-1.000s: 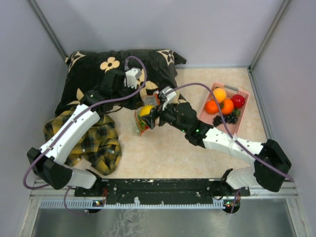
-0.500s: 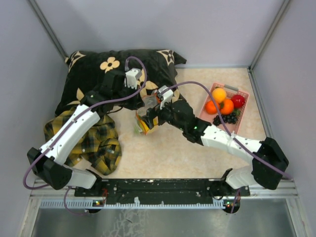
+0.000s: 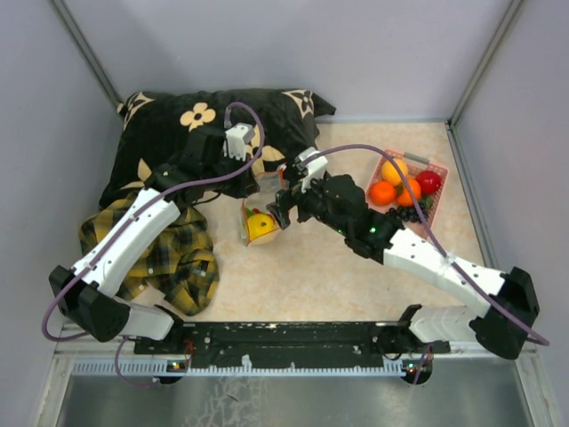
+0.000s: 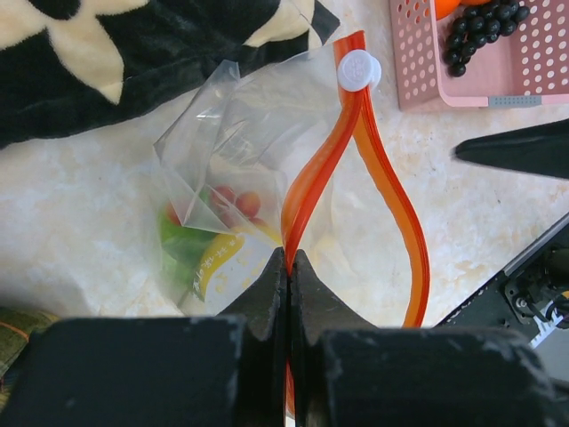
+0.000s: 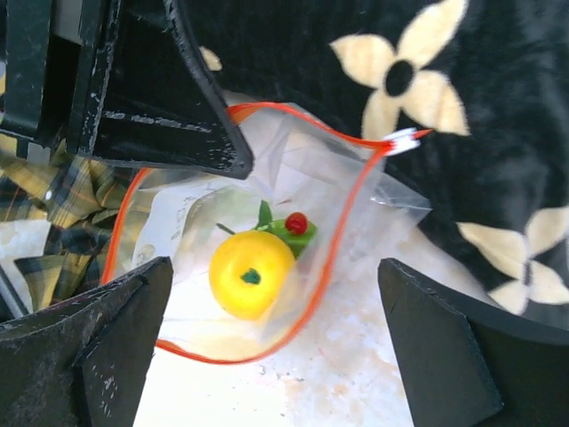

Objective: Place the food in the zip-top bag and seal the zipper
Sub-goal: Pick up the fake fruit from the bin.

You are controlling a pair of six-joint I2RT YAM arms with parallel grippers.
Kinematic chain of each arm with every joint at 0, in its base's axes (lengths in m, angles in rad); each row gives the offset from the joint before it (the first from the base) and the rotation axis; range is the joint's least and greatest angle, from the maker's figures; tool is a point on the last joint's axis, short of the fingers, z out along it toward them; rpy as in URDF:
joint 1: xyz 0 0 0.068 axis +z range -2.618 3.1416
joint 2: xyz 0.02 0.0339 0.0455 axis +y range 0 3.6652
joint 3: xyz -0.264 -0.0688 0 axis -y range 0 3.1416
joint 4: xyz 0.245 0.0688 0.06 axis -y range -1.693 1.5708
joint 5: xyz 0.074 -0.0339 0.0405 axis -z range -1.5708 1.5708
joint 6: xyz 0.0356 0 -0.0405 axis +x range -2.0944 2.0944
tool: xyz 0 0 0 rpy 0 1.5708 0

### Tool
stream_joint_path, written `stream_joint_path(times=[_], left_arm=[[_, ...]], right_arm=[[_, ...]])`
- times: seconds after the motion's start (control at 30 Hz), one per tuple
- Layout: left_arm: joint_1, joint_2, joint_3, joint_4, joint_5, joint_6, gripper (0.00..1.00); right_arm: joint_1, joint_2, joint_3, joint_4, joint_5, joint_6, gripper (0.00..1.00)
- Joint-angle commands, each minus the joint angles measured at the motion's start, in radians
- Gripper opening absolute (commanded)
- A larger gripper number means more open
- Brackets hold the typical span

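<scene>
The clear zip-top bag (image 5: pixel 178 222) stands with its mouth open on the table, beside the pillow. Its red-orange zipper (image 4: pixel 313 173) has a white slider (image 4: pixel 358 69) at the far end. My left gripper (image 4: pixel 291 260) is shut on the left side of the zipper, partway along, and holds the mouth up. A yellow lemon (image 5: pixel 251 274) and a green piece with red dots (image 5: pixel 289 229) lie inside the bag. My right gripper (image 5: pixel 267 334) hangs open just above the mouth, with nothing between its fingers. In the top view the lemon (image 3: pixel 260 224) shows through the bag.
A pink basket (image 3: pixel 425 161) at the right holds three orange fruits (image 3: pixel 383 192), a red apple (image 3: pixel 428 181) and dark grapes (image 4: pixel 476 27). A black flowered pillow (image 3: pixel 178 133) lies behind the bag. A yellow-black plaid cloth (image 3: pixel 169 258) lies at the left.
My right gripper opened and let the lemon drop into the bag, then drew back to the right a little. The left gripper stayed shut on the zipper.
</scene>
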Motion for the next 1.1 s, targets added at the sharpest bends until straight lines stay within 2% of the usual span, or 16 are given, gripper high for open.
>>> stream_joint_path(times=[0.0,0.3,0.43,0.53,0.9,1.07], left_arm=[[0.007,-0.032,-0.009,0.030,0.002,0.009,0.00],[0.010,-0.028,-0.009,0.030,0.008,0.009,0.00],[0.012,-0.028,-0.009,0.031,0.009,0.008,0.00],[0.011,-0.032,-0.010,0.031,0.008,0.008,0.00],[0.015,-0.034,-0.016,0.036,0.016,0.008,0.00],[0.016,-0.031,-0.016,0.037,0.015,0.008,0.00]], right_arm=[[-0.010,-0.108,0.064,-0.151,0.168,-0.037,0.98],[-0.187,-0.223,0.026,-0.422,0.375,0.087,0.95],[-0.295,-0.199,0.015,-0.532,0.477,0.166,0.95],[-0.416,-0.158,-0.009,-0.572,0.486,0.231,0.95],[-0.701,-0.070,-0.219,-0.358,0.520,0.401,0.95],[-0.787,0.007,-0.260,-0.245,0.519,0.447,0.94]])
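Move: The grapes in the pink bin lie about 35 cm to the right of my right hand, 7 cm farther out and some 22 cm below. The near orange sits about 5 cm beyond them and 7 cm to their left; the second orange is some 5 cm straight beyond them, and the red apple 7 cm beyond and 6 cm to their right. From my left hand the grapes are about 42 cm right, 5 cm ahead and 22 cm below. I swing my empty right hand away from the bag's mouth, some 35 cm to the right, and over the bin, level at first and then dropping about 16 cm towards the grapes, drifting a little forward. On the way I turn the wrist about 75 degrees clockwise and tip the fingers down, keeping them wide open. My left hand stays put, still pinching the bag's orange zipper edge. ##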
